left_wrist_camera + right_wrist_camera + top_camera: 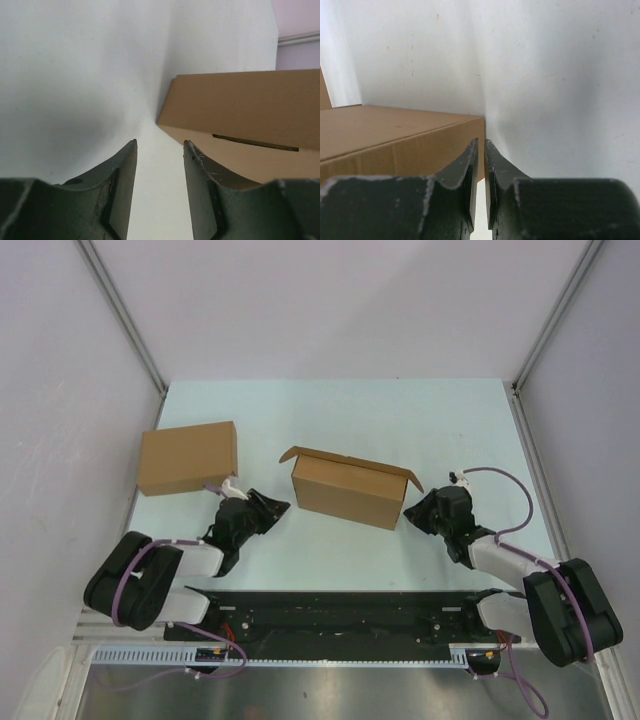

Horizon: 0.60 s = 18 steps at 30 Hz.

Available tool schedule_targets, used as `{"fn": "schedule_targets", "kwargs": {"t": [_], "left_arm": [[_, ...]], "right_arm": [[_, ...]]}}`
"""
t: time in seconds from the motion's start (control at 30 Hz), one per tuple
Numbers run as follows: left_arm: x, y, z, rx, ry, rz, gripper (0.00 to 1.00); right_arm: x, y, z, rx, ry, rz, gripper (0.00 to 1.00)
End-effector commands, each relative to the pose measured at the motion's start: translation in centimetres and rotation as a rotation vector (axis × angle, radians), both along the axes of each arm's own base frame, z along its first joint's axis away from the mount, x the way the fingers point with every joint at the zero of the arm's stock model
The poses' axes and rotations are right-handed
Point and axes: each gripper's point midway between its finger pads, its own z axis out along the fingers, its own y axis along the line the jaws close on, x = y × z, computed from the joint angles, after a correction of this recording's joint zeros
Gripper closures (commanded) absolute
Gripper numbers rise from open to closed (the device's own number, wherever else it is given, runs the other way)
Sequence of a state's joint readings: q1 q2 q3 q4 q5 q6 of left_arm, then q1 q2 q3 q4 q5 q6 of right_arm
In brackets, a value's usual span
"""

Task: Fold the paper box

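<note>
The paper box (345, 490) stands mid-table as a brown cardboard box, its top flaps raised at both ends. My left gripper (278, 508) is open just left of the box, apart from it. In the left wrist view the left gripper (160, 142) has only bare table between its fingers, and the paper box (240, 110) with a long slit lies ahead to the right. My right gripper (410, 512) sits at the box's right end. In the right wrist view the right gripper (480, 141) is shut to a thin slit with nothing in it, beside the corner of the paper box (385, 130).
A second plain brown cardboard box (187, 458), closed, sits at the table's left edge behind the left arm. White walls and metal frame posts (125, 320) border the pale table (400, 420) on the left, right and back.
</note>
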State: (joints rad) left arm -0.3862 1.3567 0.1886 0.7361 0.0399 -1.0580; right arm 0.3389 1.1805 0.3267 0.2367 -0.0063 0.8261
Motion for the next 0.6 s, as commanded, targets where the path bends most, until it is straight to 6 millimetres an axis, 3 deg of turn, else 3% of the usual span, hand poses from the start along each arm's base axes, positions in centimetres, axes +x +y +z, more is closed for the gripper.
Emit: {"fn": "schedule_targets", "kwargs": {"t": [0.0,0.03,0.07,0.1,0.13,0.17,0.23,0.27,0.3,0.37,0.43,0.57], "left_arm": [[0.3,1.1,0.2,0.024,0.010,0.071,0.52],[0.4,1.4,0.9,0.025,-0.003,0.090,0.51],[0.8,2.4,1.1,0.055,-0.008,0.141,0.49],[0.4,3.2,0.4,0.094,0.035,0.169,0.48],[0.6,3.6,1.6,0.094,0.009,0.195,0.45],[0.4,5.1,0.9,0.146,0.039,0.257,0.44],[0.9,6.2,2.5,0.165,0.025,0.316,0.38],[0.5,6.8,2.2,0.202,0.053,0.332,0.36],[1.1,7.5,3.3,0.221,0.036,0.369,0.35],[0.8,8.3,3.5,0.268,0.061,0.390,0.31],[1.5,9.0,5.1,0.290,0.041,0.418,0.29],[1.0,11.0,5.7,0.323,0.076,0.456,0.27]], "right_arm": [[1.4,-0.3,2.5,-0.038,-0.062,0.011,0.82],[1.3,-1.3,2.8,-0.080,-0.041,-0.020,0.81],[1.5,-2.5,4.8,-0.115,-0.094,-0.064,0.79],[1.3,-3.4,5.7,-0.141,-0.105,-0.090,0.72],[0.5,-4.6,5.9,-0.184,-0.076,-0.118,0.67],[1.1,-6.3,9.5,-0.222,-0.167,-0.182,0.63],[0.4,-8.2,11.8,-0.290,-0.186,-0.228,0.54],[0.8,-9.2,14.9,-0.316,-0.242,-0.274,0.52],[0.6,-9.7,16.4,-0.349,-0.274,-0.270,0.49],[0.5,-9.0,18.6,-0.352,-0.332,-0.215,0.46],[0.3,-8.1,21.3,-0.369,-0.434,-0.139,0.44],[-0.8,-5.8,23.2,-0.387,-0.522,0.037,0.41]]}}
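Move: The closed paper box stands between the hands, slightly aslant, its middle about 16 cm to the right of the left hand and 4 cm ahead, near the hand's own height. From the right hand the same middle lies some 14 cm left and 6 cm ahead, with the box's near end right beside the fingertips. The brown carton lies roughly 24 cm to the left of the left hand and 12 cm farther forward. The paper box is left alone as both hands withdraw from its ends. The right hand rises fast, about 23 cm, while drifting 7 cm right, tilting its fingers upward by nearly 30 degrees and opening them from almost shut to about halfway. The left hand goes left some 8 cm and up 5, turning counter-clockwise about 20 degrees and opening wider. ##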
